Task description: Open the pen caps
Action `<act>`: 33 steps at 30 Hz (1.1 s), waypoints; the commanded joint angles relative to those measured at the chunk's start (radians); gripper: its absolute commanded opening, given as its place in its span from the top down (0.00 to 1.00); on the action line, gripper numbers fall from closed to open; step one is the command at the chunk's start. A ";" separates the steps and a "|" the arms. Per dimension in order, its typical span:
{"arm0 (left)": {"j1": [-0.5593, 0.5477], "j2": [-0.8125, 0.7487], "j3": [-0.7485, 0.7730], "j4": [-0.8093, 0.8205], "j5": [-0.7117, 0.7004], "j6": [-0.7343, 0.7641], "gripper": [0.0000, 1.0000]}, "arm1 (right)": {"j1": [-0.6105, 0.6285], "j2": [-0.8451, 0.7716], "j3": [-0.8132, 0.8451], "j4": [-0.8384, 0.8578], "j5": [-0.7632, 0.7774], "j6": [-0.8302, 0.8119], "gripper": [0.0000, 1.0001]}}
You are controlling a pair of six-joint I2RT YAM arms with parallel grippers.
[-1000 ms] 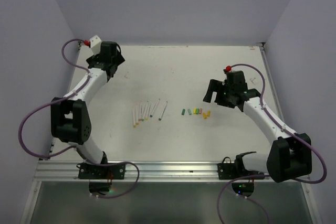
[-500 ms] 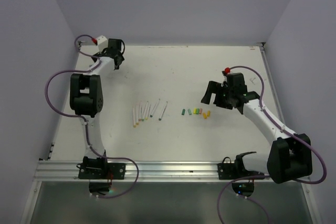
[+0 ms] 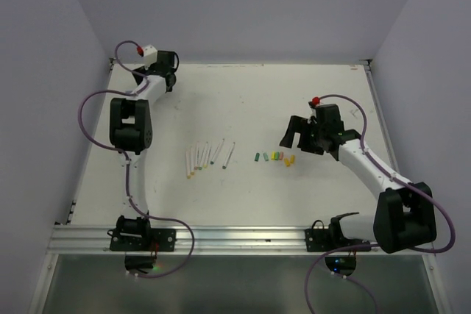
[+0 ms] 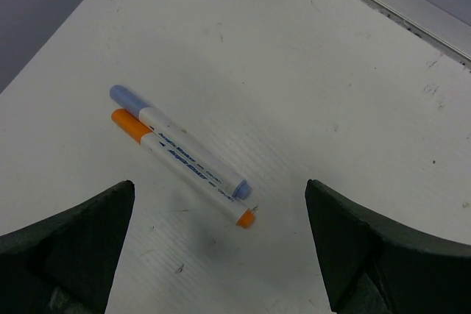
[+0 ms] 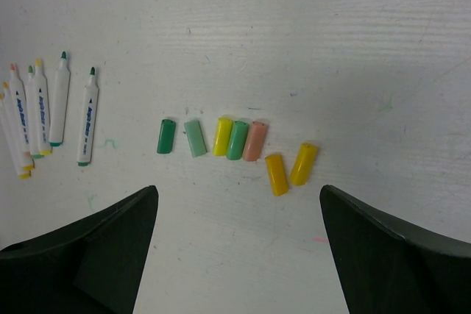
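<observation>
Two capped pens lie side by side in the left wrist view, one with a blue cap (image 4: 124, 96), one with an orange cap (image 4: 129, 123). My left gripper (image 4: 221, 255) hangs open just short of them, at the table's far left corner (image 3: 166, 73). Several loose pen caps (image 5: 238, 140) in green, yellow and pink lie in a row at mid-table (image 3: 274, 157). My right gripper (image 5: 239, 248) stands open near that row, touching none of them (image 3: 296, 131). Several uncapped pens (image 3: 206, 155) lie to the left of the caps (image 5: 87, 115).
A metal rail (image 4: 397, 4) runs along the table's far edge close behind the two capped pens. The purple side wall (image 4: 37, 12) stands just left of them. Purple cables (image 3: 92, 104) loop beside the left arm.
The left arm has straightened up and reached further into the far left corner, its gripper still open. The right arm has barely shifted. Pens and caps lie as before.
</observation>
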 commanded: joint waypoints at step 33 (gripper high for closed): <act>0.072 0.015 -0.002 -0.294 0.087 -0.253 0.00 | 0.005 -0.038 -0.024 0.055 -0.036 0.006 0.04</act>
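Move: The left hand, empty and open, goes for the orange pen, still capped, whose middle lies about 5 cm to its left, some 2 cm back and 6 cm below. The capped purple pen lies beside it, about 2 cm farther out, likewise 5 cm left of the hand; both caps point left. From the waiting right hand the orange pen is roughly 58 cm left, 27 cm ahead and 9 cm below. Lower the left gripper about 4 cm towards the two capped pens, nearly straight down at first, then ease it some 2 cm left and 3 cm back to the orange pen. Meanwhile turn the wrist roughly 10 degrees counter-clockwise with a slight downward tip, keeping the fingers wide open and not gripping yet. ##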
